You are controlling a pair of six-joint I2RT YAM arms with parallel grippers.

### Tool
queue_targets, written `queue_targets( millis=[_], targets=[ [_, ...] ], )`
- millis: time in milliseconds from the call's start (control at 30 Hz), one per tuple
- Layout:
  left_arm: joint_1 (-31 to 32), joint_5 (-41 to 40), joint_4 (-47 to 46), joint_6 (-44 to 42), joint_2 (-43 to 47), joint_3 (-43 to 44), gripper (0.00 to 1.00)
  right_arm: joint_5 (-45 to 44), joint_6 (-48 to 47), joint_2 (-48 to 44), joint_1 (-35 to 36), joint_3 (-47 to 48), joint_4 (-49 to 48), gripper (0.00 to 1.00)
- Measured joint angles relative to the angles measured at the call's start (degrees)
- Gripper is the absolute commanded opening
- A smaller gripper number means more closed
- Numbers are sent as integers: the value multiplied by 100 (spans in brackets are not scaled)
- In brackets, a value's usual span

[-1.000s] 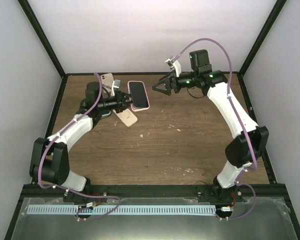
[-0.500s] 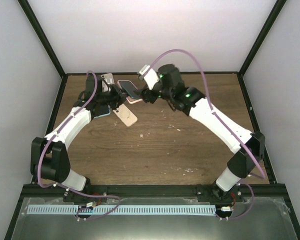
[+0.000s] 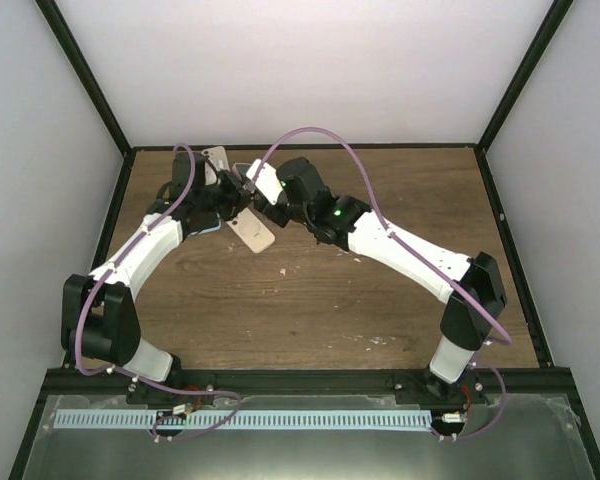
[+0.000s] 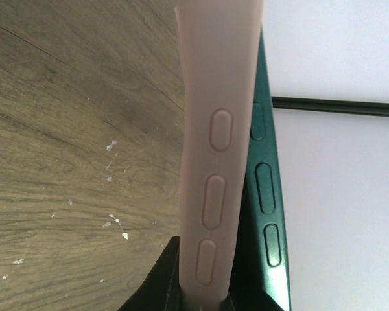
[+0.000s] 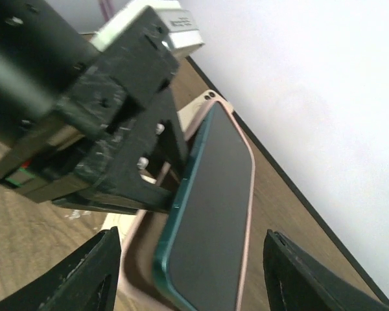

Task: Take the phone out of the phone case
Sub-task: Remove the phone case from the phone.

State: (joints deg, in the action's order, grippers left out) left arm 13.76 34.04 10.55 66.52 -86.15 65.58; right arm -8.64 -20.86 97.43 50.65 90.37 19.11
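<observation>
My left gripper (image 4: 204, 301) is shut on the left edge of the pink phone case (image 4: 214, 162) and holds it above the table. The dark green phone (image 4: 266, 188) stands beside the case's edge, with its left side lifted out of it. In the right wrist view the phone (image 5: 211, 220) shows its dark screen, and the pink case rim (image 5: 249, 194) still hugs its right side. My right gripper (image 5: 191, 259) is open, with one finger on each side of the phone and a gap to each. In the top view both grippers meet at the case (image 3: 242, 172).
A beige phone (image 3: 252, 233) lies on the wooden table (image 3: 380, 300) just below the grippers. Another pale phone (image 3: 215, 157) lies near the back left edge. A black frame and white walls close in the table.
My right arm has swung left across the table to the held phone, and its jaws have narrowed around it. The left arm has drawn the case back toward the far left.
</observation>
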Motion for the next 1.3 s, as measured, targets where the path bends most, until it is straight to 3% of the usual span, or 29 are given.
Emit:
queue_targets(
  millis=[433, 700, 933, 1300],
  targets=[
    [0, -68, 68, -4, 0, 0, 0, -535, -251, 166, -15, -280, -461, 50],
    [4, -111, 63, -4, 0, 0, 0, -588, -264, 317, -42, -278, -667, 32],
    [4, -212, -42, -7, 0, 7, 0, -402, -166, 404, -61, -186, -667, 1],
    [15, -323, 269, -138, 0, 81, 0, -313, 275, 398, -107, -79, -413, 1]
  ],
)
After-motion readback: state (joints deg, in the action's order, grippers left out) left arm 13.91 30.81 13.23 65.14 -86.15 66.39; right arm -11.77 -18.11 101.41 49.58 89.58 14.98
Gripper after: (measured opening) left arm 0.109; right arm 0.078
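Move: The teal phone, tilted half out of its pink case with its screen upward, has its middle about 7 cm ahead of the right hand, 1 cm left and 5 cm below. The case has its middle some 7 cm ahead, level sideways and 6 cm below; the left gripper's tips on its side wall are roughly 3 cm ahead, 2 cm left and 5 cm down. From the left hand the phone's middle is about 4 cm ahead and 1 cm right, at its height. The phone's raised long side gets taken near its close end by the right hand, which eases forward and down about 2.5 cm each, open fingers straddling that edge, then shuts them from just over half open until they pinch it. There it stays, turning only a few degrees. The left hand keeps the case's side wall pinched and holds nearly still. ##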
